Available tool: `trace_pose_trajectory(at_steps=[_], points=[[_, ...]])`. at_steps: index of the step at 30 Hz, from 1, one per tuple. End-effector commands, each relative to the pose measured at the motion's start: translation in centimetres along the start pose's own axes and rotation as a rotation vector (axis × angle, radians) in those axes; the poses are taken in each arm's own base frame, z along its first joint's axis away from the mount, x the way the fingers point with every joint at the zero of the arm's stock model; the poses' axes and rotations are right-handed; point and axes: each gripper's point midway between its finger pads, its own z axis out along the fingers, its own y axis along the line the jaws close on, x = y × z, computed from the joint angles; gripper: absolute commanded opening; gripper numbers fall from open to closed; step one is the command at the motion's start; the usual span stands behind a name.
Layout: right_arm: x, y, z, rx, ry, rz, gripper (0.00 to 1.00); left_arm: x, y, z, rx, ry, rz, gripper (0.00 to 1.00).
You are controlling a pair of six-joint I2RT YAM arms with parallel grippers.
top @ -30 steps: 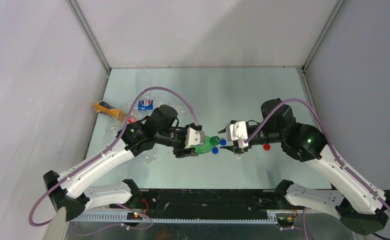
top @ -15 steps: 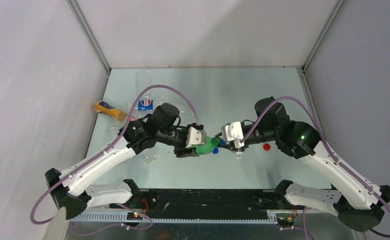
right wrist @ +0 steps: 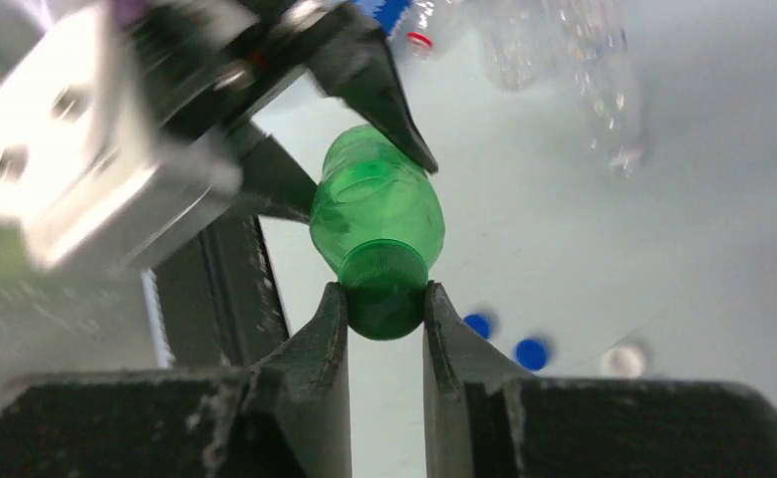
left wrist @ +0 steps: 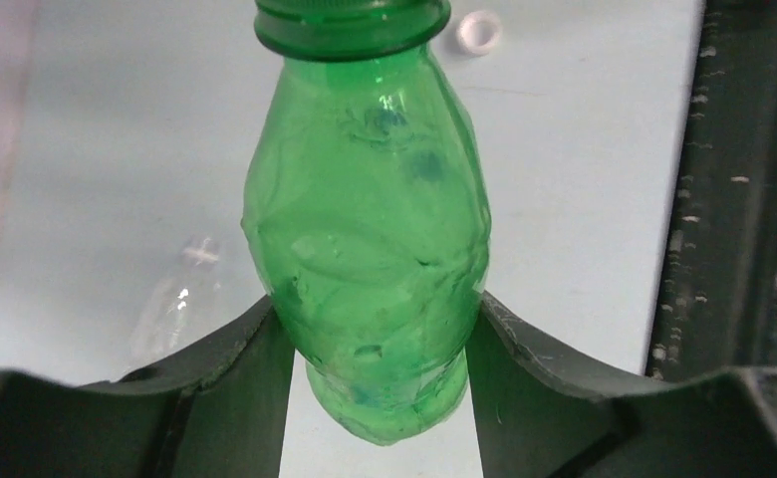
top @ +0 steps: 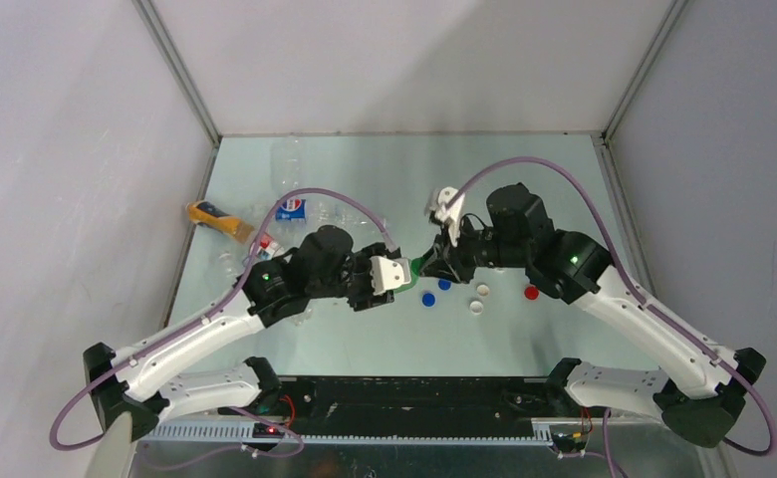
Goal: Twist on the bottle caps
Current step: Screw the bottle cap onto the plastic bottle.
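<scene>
My left gripper [left wrist: 375,309] is shut on the lower body of the green bottle [left wrist: 370,219], which is tilted above the table with its neck up toward the right arm. A green cap [right wrist: 383,294] sits on that neck, and my right gripper [right wrist: 383,291] is shut on it, one finger on each side. In the top view the two grippers meet at mid-table, the left gripper [top: 389,279] beside the right gripper [top: 434,261], with only a sliver of the green bottle [top: 416,267] showing between them.
Loose caps lie under the right wrist: two blue caps [top: 428,298] [top: 445,284], two white caps [top: 483,291] [top: 476,307] and a red cap [top: 531,293]. At back left lie an orange-yellow bottle [top: 215,219], a blue-labelled clear bottle [top: 290,207] and more clear bottles [top: 285,159].
My right gripper has moved left, turned at the wrist and shut on the green cap at the bottle's mouth. The left gripper has kept hold of the bottle, shifting only slightly.
</scene>
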Motion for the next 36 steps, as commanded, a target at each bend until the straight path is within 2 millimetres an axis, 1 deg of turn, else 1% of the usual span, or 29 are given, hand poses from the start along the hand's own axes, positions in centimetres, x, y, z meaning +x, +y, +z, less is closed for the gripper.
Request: trace_pose_trajectory(at_steps=[1, 2, 3, 4, 5, 6, 7, 8, 9, 12, 13, 14, 15, 17, 18, 19, 20, 21, 22, 23, 24, 26, 27, 28, 29, 30, 31, 32, 36], points=[[1.1, -2.9, 0.7, 0.293, 0.02, 0.611, 0.0, -4.8, 5.8, -1.7, -0.348, -0.151, 0.049, 0.04], [1.6, -4.0, 0.7, 0.361, 0.028, 0.668, 0.0, -5.1, 6.3, -1.9, -0.394, -0.152, 0.057, 0.04], [2.4, -4.5, 0.7, 0.411, 0.042, 0.771, 0.0, -5.2, 6.1, -1.7, -0.409, -0.155, 0.073, 0.04], [2.8, -5.4, 0.5, 0.476, 0.036, 0.817, 0.0, -4.9, 6.6, -2.0, -0.456, -0.136, 0.074, 0.04], [3.2, -5.5, 0.7, 0.502, 0.039, 0.905, 0.0, -4.9, 6.2, -1.7, -0.461, -0.13, 0.094, 0.04], [3.4, -5.9, 0.6, 0.525, 0.033, 0.947, 0.0, -4.9, 6.8, -1.9, -0.508, -0.125, 0.095, 0.04], [3.4, -6.0, 0.7, 0.539, 0.02, 1.014, 0.0, -5.1, 6.4, -1.6, -0.514, -0.131, 0.113, 0.04], [3.3, -6.1, 0.7, 0.54, 0.011, 1.036, 0.0, -4.8, 6.8, -1.7, -0.55, -0.114, 0.113, 0.04], [2.9, -6.1, 0.8, 0.538, -0.012, 1.065, 0.0, -4.7, 6.5, -1.5, -0.555, -0.11, 0.124, 0.04], [1.5, -6.4, 0.4, 0.522, -0.071, 1.039, 0.03, -3.8, 6.3, -1.0, -0.553, -0.076, 0.123, 0.04], [0.7, -6.5, 0.0, 0.512, -0.095, 0.971, 0.11, -3.2, 6.3, -0.9, -0.545, -0.057, 0.117, 0.03], [0.4, -7.0, -0.5, 0.532, -0.113, 0.924, 0.15, -3.0, 6.1, -0.7, -0.525, -0.053, 0.114, 0.03], [-0.3, -7.5, -1.3, 0.54, -0.137, 0.83, 0.24, -2.4, 5.8, -0.5, -0.49, -0.045, 0.095, 0.03], [-1.2, -7.7, -2.4, 0.53, -0.147, 0.638, 0.35, -1.8, 5.3, -0.2, -0.423, -0.048, 0.059, 0.03], [-1.7, -7.9, -2.8, 0.524, -0.146, 0.525, 0.38, -1.6, 5.2, -0.2, -0.401, -0.05, 0.05, 0.04], [-2.3, -7.1, -3.2, 0.476, -0.154, 0.462, 0.42, -1.2, 4.7, 0.0, -0.349, -0.052, 0.04, 0.04], [-2.4, -7.0, -3.5, 0.458, -0.139, 0.344, 0.43, -1.2, 4.5, -0.1, -0.33, -0.054, 0.035, 0.04], [-2.7, -6.1, -3.7, 0.403, -0.144, 0.281, 0.46, -0.9, 3.9, 0.1, -0.278, -0.056, 0.027, 0.04], [-3.0, -5.9, -4.2, 0.388, -0.143, 0.173, 0.47, -1.0, 3.7, 0.2, -0.254, -0.063, 0.027, 0.04], [-2.9, -5.1, -4.0, 0.336, -0.142, 0.123, 0.48, -0.9, 3.3, 0.2, -0.217, -0.068, 0.021, 0.04], [-3.2, -4.7, -4.4, 0.315, -0.149, 0.03, 0.48, -1.0, 3.1, 0.2, -0.199, -0.075, 0.02, 0.04], [-3.1, -3.0, -4.5, 0.217, -0.148, -0.106, 0.49, -1.1, 2.7, 0.2, -0.154, -0.09, 0.016, 0.04], [-3.1, -1.8, -4.4, 0.147, -0.154, -0.153, 0.49, -1.4, 2.1, 0.2, -0.117, -0.108, 0.019, 0.04], [-2.7, -1.3, -4.5, 0.118, -0.141, -0.227, 0.49, -1.5, 2.2, 0.0, -0.108, -0.118, 0.018, 0.05], [-2.6, -0.4, -4.5, 0.065, -0.144, -0.264, 0.49, -1.9, 1.5, 0.0, -0.065, -0.138, 0.022, 0.05], [-2.0, -0.1, -4.6, 0.044, -0.124, -0.326, 0.49, -2.0, 1.4, -0.2, -0.048, -0.145, 0.026, 0.05], [-1.9, 0.4, -4.6, 0.013, -0.123, -0.352, 0.49, -2.4, 0.7, -0.2, -0.006, -0.166, 0.032, 0.05], [-1.3, 0.5, -4.7, -0.005, -0.104, -0.399, 0.49, -2.9, 0.3, -0.5, 0.025, -0.183, 0.043, 0.05], [-0.4, 1.5, -4.7, -0.073, -0.086, -0.473, 0.49, -3.7, -1.0, -0.9, 0.113, -0.2, 0.059, 0.06]])
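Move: The green cap is already on the green bottle's neck and between the right fingertips. From the left hand, still gripping the bottle's body, that cap sits about 8 cm to the right, 7 cm up and 2 cm ahead. Some 27 cm below the right hand, two blue caps lie on the table, one about 5 cm ahead and 1 cm right, the other 8 cm ahead and 4 cm right. Twisting clockwise, as seen looking along its fingers at the bottle, the right hand turns the pinched cap some 50 degrees while both hands swing about 5 cm forward. Its fingers then open and back off the cap to the right and up, and the wrist winds back as both hands return towards the base. The left hand keeps its grip on the bottle throughout. ##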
